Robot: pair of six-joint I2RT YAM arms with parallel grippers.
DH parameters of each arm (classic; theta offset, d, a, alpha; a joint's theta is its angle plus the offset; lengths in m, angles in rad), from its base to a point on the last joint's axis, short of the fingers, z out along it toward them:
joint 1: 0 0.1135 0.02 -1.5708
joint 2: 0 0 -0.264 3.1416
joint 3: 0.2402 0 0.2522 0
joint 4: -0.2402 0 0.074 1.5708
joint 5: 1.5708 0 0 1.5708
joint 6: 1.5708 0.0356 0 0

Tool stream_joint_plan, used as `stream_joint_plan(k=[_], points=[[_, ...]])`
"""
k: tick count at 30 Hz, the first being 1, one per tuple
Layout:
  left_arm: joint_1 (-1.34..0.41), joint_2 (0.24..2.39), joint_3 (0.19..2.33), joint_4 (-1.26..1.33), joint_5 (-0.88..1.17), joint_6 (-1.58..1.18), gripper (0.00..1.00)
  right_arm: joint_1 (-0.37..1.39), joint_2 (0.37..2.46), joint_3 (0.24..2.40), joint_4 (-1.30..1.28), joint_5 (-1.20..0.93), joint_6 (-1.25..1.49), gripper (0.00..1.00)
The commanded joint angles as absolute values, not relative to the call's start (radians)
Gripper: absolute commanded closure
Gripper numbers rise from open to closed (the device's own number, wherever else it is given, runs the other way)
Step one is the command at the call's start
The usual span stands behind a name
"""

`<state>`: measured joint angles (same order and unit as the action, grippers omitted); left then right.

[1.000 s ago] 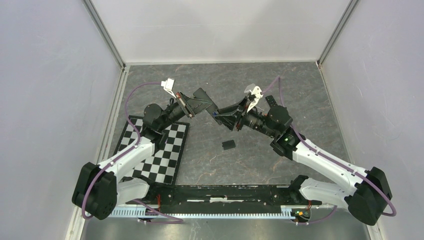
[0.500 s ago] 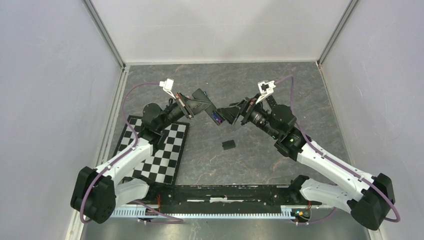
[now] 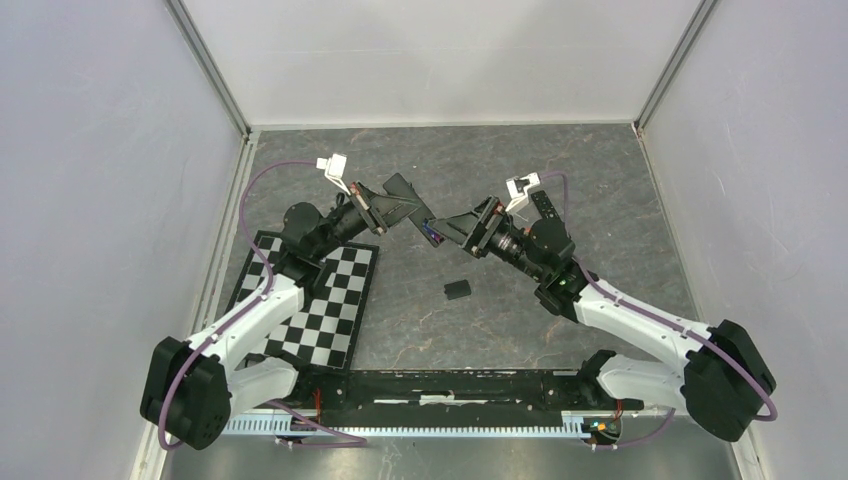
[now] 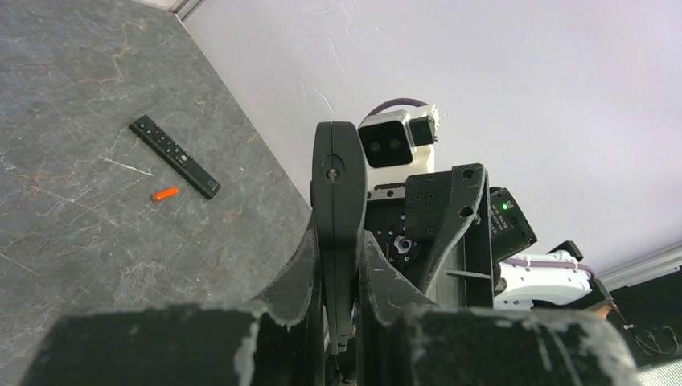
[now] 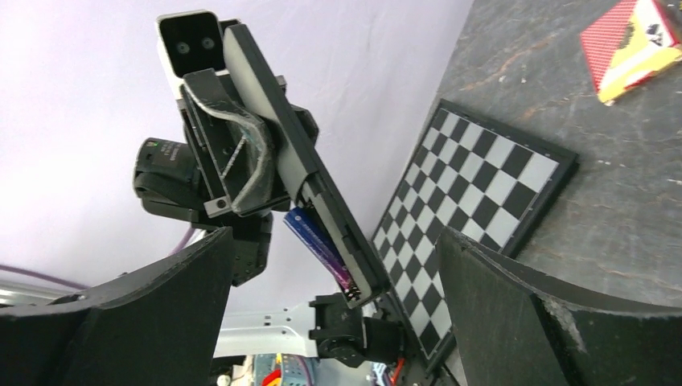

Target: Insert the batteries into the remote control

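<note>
My left gripper is shut on a black remote control and holds it up above the table, tilted. In the left wrist view the remote stands edge-on between the fingers. A blue-purple battery lies in the open compartment at the remote's lower end, also visible from above. My right gripper faces that end with jaws wide open and nothing in them; its fingers flank the remote without touching. An orange-red battery lies on the table.
A small black piece lies on the grey table between the arms. A checkerboard lies under the left arm. A second black remote rests near the orange-red battery. A red-and-yellow box sits on the table.
My right gripper has opened wide and let go at the remote's end, and its wrist has turned. The blue-purple battery stays in the compartment. The left arm has hardly moved.
</note>
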<state>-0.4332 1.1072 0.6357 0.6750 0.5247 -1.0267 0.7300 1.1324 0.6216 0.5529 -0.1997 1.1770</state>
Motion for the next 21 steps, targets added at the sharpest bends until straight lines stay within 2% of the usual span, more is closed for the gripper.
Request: stream_joint_plan(k=[1,9,12,21], points=[[-0.428,1.091,0.683,0.702,0.521,-0.987,0.98,0.727,1.145,0.636,0.68,-0.236,1.243,0.02],[-0.429,1.097,0.687,0.712,0.534,-0.992,0.98,0.727,1.212,0.726,0.648,-0.251,1.216,0.02],[-0.428,1.102,0.686,0.712,0.544,-0.989,0.98,0.727,1.226,0.745,0.645,-0.248,1.209,0.08],[-0.428,1.106,0.682,0.719,0.563,-0.999,0.98,0.725,1.288,0.778,0.702,-0.311,1.223,0.33]])
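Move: The blue-purple battery in the remote's open back lies about 3 cm to the right hand's left, level with it fore and aft and perhaps 1 cm above. The middle of the held remote is some 6 cm left, 3 cm ahead and 2 cm up, and the battery cover lies on the table roughly 13 cm back, 4 cm right and 25 cm below. From the left hand, the battery is about 5 cm back, 4 cm right and 2 cm lower. The right hand eases about 3 cm to its left towards the battery end of the remote, rising some 2 cm and edging slightly forward with hardly any turn, so that its fingers come round the battery and the remote's edge, one on the upper side and one below. Wide open at first, the fingers start closing in the second half of the reach and are still well apart, with no pinch to be seen yet, while the left hand keeps its grip and holds the remote practically still. ##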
